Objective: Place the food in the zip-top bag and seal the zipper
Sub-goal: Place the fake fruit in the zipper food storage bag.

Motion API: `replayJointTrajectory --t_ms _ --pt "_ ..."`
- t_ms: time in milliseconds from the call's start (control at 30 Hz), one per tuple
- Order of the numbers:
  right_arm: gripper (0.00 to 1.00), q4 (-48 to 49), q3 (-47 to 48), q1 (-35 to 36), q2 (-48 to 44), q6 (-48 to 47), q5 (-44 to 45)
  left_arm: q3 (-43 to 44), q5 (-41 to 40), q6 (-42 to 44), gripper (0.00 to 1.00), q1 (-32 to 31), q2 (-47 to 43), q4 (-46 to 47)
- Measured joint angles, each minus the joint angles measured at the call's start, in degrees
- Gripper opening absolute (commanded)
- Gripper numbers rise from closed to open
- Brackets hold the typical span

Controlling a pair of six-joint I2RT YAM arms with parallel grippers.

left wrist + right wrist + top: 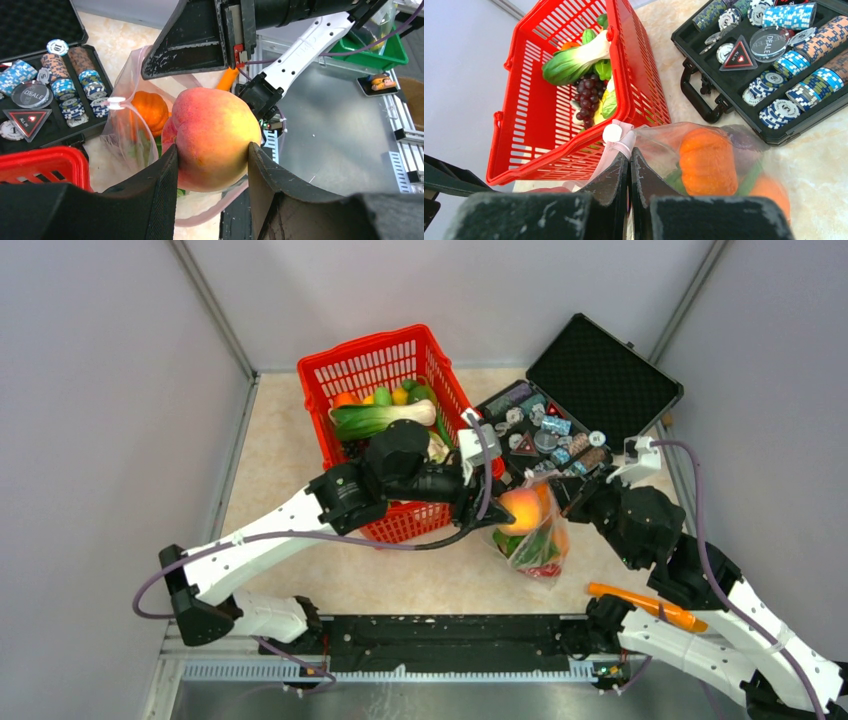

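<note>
My left gripper (212, 150) is shut on a peach-coloured toy fruit (212, 130) and holds it over the open mouth of the clear zip-top bag (125, 135). In the top view the fruit (520, 508) sits at the bag's (542, 548) upper end, right of the red basket. My right gripper (629, 156) is shut on the bag's pink zipper strip (616, 150), beside its white slider (612, 133). A small orange pumpkin (706, 162) and green pieces lie inside the bag. More food, a leafy green (574, 57) and grapes (586, 92), lies in the basket.
The red lattice basket (330, 375) stands behind the left arm. An open black case (600, 370) of poker chips lies at the back right, close to the bag. An orange-handled tool (645, 605) rests near the right arm's base. Grey walls enclose the table.
</note>
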Motion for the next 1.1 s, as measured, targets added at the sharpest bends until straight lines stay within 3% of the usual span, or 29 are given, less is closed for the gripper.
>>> replayJointTrajectory --t_ms 133,500,600,733,833,967,1100 --pt "0.00 0.0 0.0 0.0 0.0 0.0 -0.1 5.2 0.1 1.6 0.16 -1.0 4.9 -3.7" --pt "0.00 0.0 0.0 0.0 0.0 0.0 -0.1 5.6 -5.4 3.6 0.17 -2.1 9.0 -9.9" --pt "0.00 0.0 0.0 0.0 0.0 0.0 -0.1 5.6 -8.3 3.6 0.23 -2.1 9.0 -10.4" --pt "0.00 0.0 0.0 0.0 0.0 0.0 -0.1 5.8 -11.2 3.2 0.42 -2.2 9.3 -10.7" --pt "0.00 0.0 0.0 0.0 -0.1 0.0 -0.1 6.6 -11.6 2.6 0.67 -2.2 10.2 -10.7" --pt "0.00 0.0 -0.2 0.0 -0.3 0.0 0.0 7.0 -11.6 2.3 0.82 -2.4 10.6 -10.7" --pt "0.00 0.1 -0.6 0.0 -0.8 0.0 0.0 7.0 -12.0 2.3 0.87 -2.4 10.4 -10.7"
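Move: The mouth of the zip-top bag lies about 3 cm to the right of the left hand, 2 cm ahead and some 7 cm below; the peach is already in this hand's fingers. The orange pumpkin in the bag is roughly 6 cm right, 2 cm ahead and 13 cm down, while the red basket's middle is about 18 cm left, 13 cm ahead and 20 cm down. From the right hand, which pinches the rim, the mouth is some 6 cm left, level fore and aft, 3 cm below. The left hand carries the gripped peach about 6 cm down into the bag's mouth, first edging some 2 cm right and tipping its fingers down by about 15 degrees, then shifting roughly 3 cm forward while swinging slightly counter-clockwise. It stops there and opens its fingers wide to let go of the peach, while the right hand stays put and keeps its pinch on the rim, holding the bag up and open. ##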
